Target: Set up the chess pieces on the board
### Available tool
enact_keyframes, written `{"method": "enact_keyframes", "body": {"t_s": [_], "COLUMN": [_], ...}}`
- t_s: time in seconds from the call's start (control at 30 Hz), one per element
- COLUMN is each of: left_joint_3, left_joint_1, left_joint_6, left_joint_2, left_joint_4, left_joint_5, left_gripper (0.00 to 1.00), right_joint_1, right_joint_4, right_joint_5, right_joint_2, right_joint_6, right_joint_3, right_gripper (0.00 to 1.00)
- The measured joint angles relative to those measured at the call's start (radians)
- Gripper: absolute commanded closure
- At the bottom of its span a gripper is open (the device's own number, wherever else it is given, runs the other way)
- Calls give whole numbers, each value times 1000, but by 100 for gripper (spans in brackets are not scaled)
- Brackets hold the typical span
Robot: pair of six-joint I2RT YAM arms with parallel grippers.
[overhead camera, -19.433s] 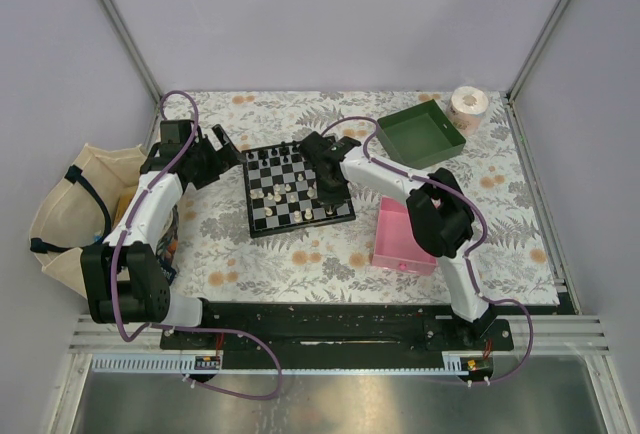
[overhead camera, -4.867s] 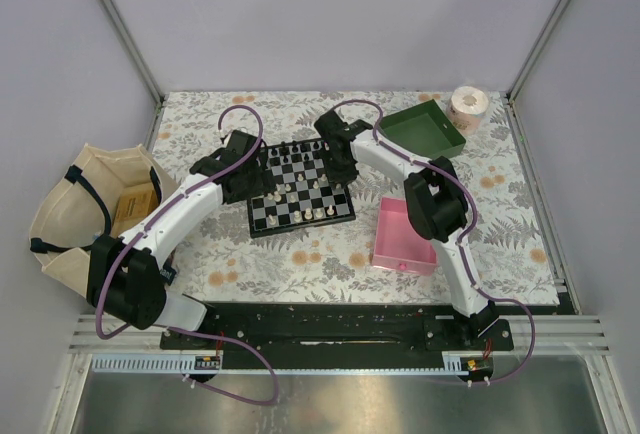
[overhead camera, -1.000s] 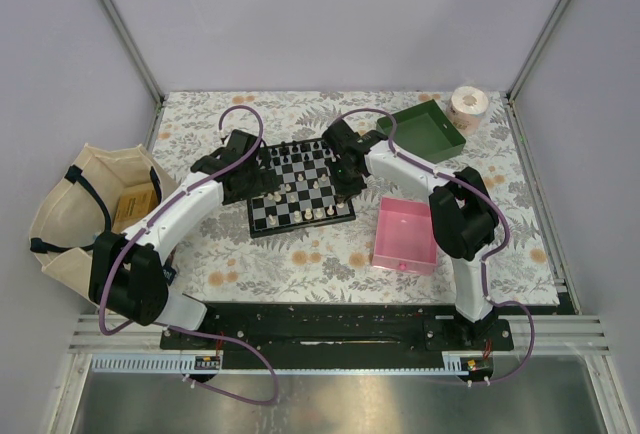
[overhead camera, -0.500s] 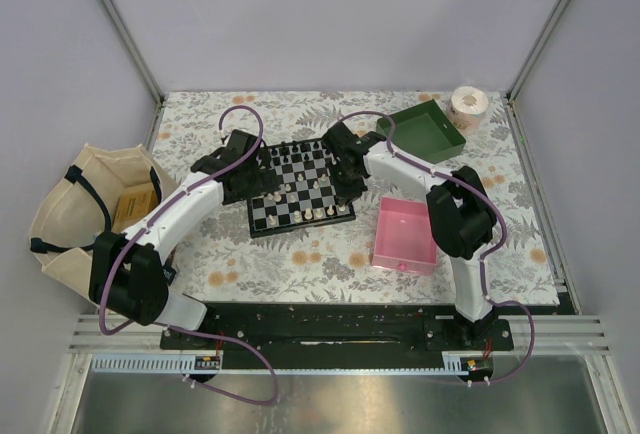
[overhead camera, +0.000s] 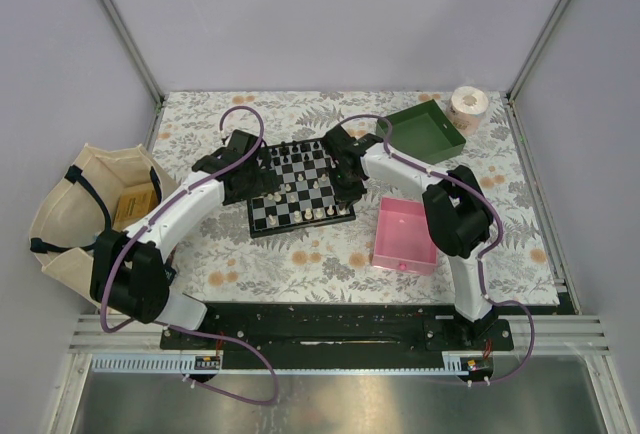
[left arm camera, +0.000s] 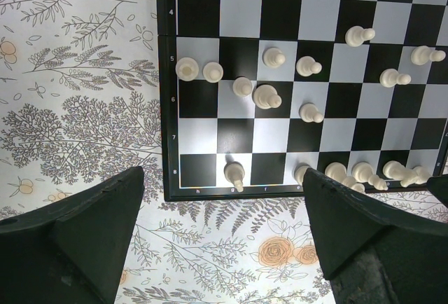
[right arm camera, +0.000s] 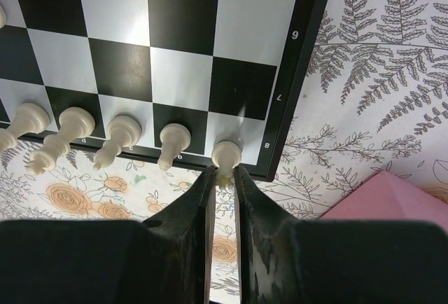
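Observation:
The board lies mid-table with black chess pieces along its far side and cream-white ones along its near side. My right gripper is at the board's near right corner. In the right wrist view it is shut on the top of a cream-white piece that stands on the corner square, beside a row of white pieces. My left gripper hovers open over the board's left edge, nothing between its fingers; a lone white piece stands just ahead of it.
A pink tray sits right of the board, close to the right arm. A green tray and a paper roll are at the back right. A cloth bag lies off the table's left edge.
The right arm's elbow has shifted slightly while its gripper stays at the board's corner, still shut on the white piece. The left arm has moved and come lower.

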Motion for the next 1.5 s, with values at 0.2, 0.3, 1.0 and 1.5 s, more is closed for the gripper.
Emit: {"method": "enact_keyframes", "body": {"t_s": [0.2,0.3,1.0,1.5], "left_joint_3": [0,0,0,5], "left_joint_1": [0,0,2,13], "left_joint_6": [0,0,0,1], "left_joint_2": [2,2,3,51], "left_joint_4": [0,0,0,0], "left_joint_5": [0,0,4,2], "left_gripper": [1,1,1,4], "right_joint_1": [0,0,0,0], "right_joint_4": [3,9,35,38], "right_joint_5": [17,35,34,32], "right_joint_2": [1,1,3,-30], "right_joint_6": [0,0,0,0], "right_joint_3": [0,0,-14,-14], "right_gripper": [80,80,62,54]}}
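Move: Just under the right hand, within about 1 cm ahead and 4 cm down, is the board's near right corner square, where the held white rook goes. The next white piece stands some 3 cm to the hand's left, about level with it, another 6 cm left and 1 cm back; the pink box is roughly 14 cm right and 6 cm back. From the left hand the corner square lies about 17 cm right, 2 cm ahead and 11 cm down. Easing forward just under 1 cm at board height, the right hand, still pinching the white rook, brings it farther onto the corner square, pauses, then opens its fingers about a quarter of their range and lets go, finally rising straight up off the rook by some 1.5 cm. Late on, the wide-open left hand sinks about 1.5 cm over the board's near left part. ##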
